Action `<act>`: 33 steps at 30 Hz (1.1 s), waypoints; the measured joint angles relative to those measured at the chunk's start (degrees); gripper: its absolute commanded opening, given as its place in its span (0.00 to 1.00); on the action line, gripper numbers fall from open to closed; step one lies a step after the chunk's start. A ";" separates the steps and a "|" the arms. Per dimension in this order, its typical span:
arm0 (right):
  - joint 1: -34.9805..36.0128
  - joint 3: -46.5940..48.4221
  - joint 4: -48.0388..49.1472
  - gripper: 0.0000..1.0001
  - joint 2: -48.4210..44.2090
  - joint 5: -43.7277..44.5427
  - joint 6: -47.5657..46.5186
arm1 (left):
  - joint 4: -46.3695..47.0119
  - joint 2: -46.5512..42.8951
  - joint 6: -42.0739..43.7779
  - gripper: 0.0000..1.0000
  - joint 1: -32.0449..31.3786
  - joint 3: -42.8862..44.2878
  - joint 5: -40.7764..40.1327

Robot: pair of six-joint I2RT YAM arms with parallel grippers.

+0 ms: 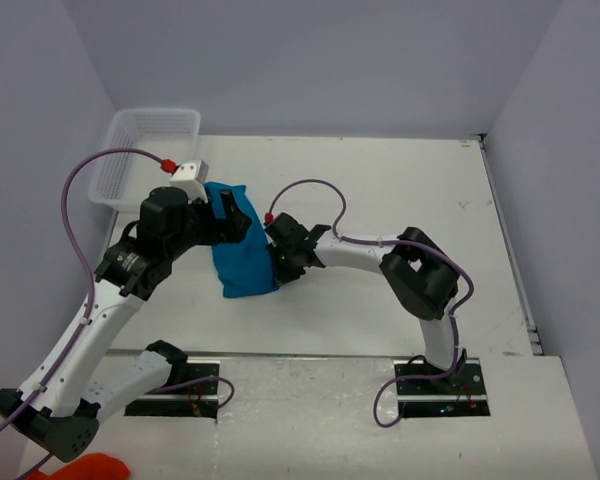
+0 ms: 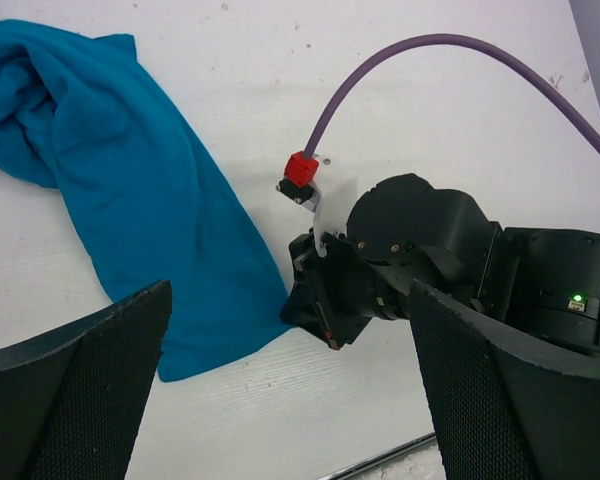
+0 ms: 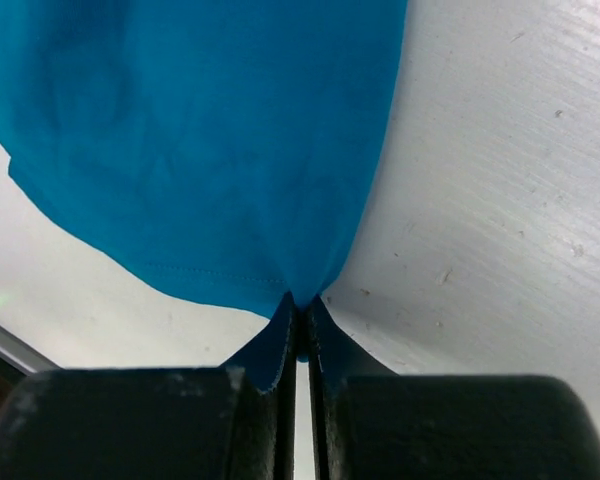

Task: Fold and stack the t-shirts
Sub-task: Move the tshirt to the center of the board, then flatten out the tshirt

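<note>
A teal-blue t-shirt lies bunched in a long strip on the white table. It also shows in the left wrist view and the right wrist view. My right gripper is shut on the shirt's hem at its near right corner, low on the table; it shows from above and in the left wrist view. My left gripper hovers over the shirt's far part, its fingers wide apart and empty.
A white mesh basket stands at the far left corner of the table. An orange object lies at the bottom left beside the left arm's base. Bare table stretches to the right of the shirt.
</note>
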 measured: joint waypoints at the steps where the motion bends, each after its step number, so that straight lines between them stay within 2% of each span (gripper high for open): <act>1: 0.00 0.22 -0.24 0.00 0.00 0.31 0.02 | 0.00 -0.02 0.00 1.00 0.00 0.00 -0.02; 4: 0.11 1.27 -2.16 0.00 -0.13 2.91 -0.13 | 0.02 -0.02 0.00 1.00 0.00 -0.17 -0.46; 9: 0.52 9.03 -14.01 0.00 -3.52 14.78 -2.58 | 0.07 0.17 0.04 1.00 0.00 -1.99 -2.27; 12: 0.59 23.15 -22.60 0.00 -7.54 24.26 -7.67 | 0.15 0.50 0.00 1.00 0.00 -3.39 -2.56; 15: 0.57 42.32 -25.29 0.00 -11.47 30.80 -14.25 | 0.55 0.81 -0.04 1.00 0.00 -4.81 -2.54; 17: 0.57 55.15 -25.31 0.00 -15.02 31.76 -18.80 | 0.72 1.03 -0.04 1.00 0.00 -5.68 -2.49; 19: 0.57 62.73 -23.74 0.00 -20.06 27.91 -22.03 | 0.92 1.31 -0.04 1.00 0.00 -6.71 -2.36; 22: 0.61 62.97 -20.11 0.00 -31.78 18.36 -25.44 | 0.90 1.68 -0.04 1.00 0.00 -7.61 -1.68; 24: 0.79 64.26 -19.39 0.00 -36.30 14.93 -26.51 | 1.16 1.70 -0.02 1.00 0.00 -7.74 -0.44; 27: 0.98 66.64 -18.99 0.00 -37.09 13.55 -27.56 | 2.62 1.79 -0.02 1.00 0.00 -7.74 2.62; 30: 1.49 59.74 -19.52 0.00 -36.59 12.96 -27.82 | 4.09 2.36 -0.02 1.00 0.00 -7.72 5.29; 33: 1.90 54.51 -23.15 0.00 -32.37 12.33 -27.74 | 5.05 3.52 0.02 1.00 0.00 -7.72 6.71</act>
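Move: The right hand is shut on the t-shirt's near right corner at the board, with the board's centre about 14 cm ahead and 7 cm to its right. The shirt's middle lies some 10 cm ahead and 10 cm left of this hand, the white basket roughly 35 cm ahead and 41 cm left. From the raised, open left hand, the board's centre is about 12 cm ahead, 16 cm right and 27 cm below. Keeping its pinch, the right hand swings up some 65 cm and right, then dips; the left sinks slightly. ##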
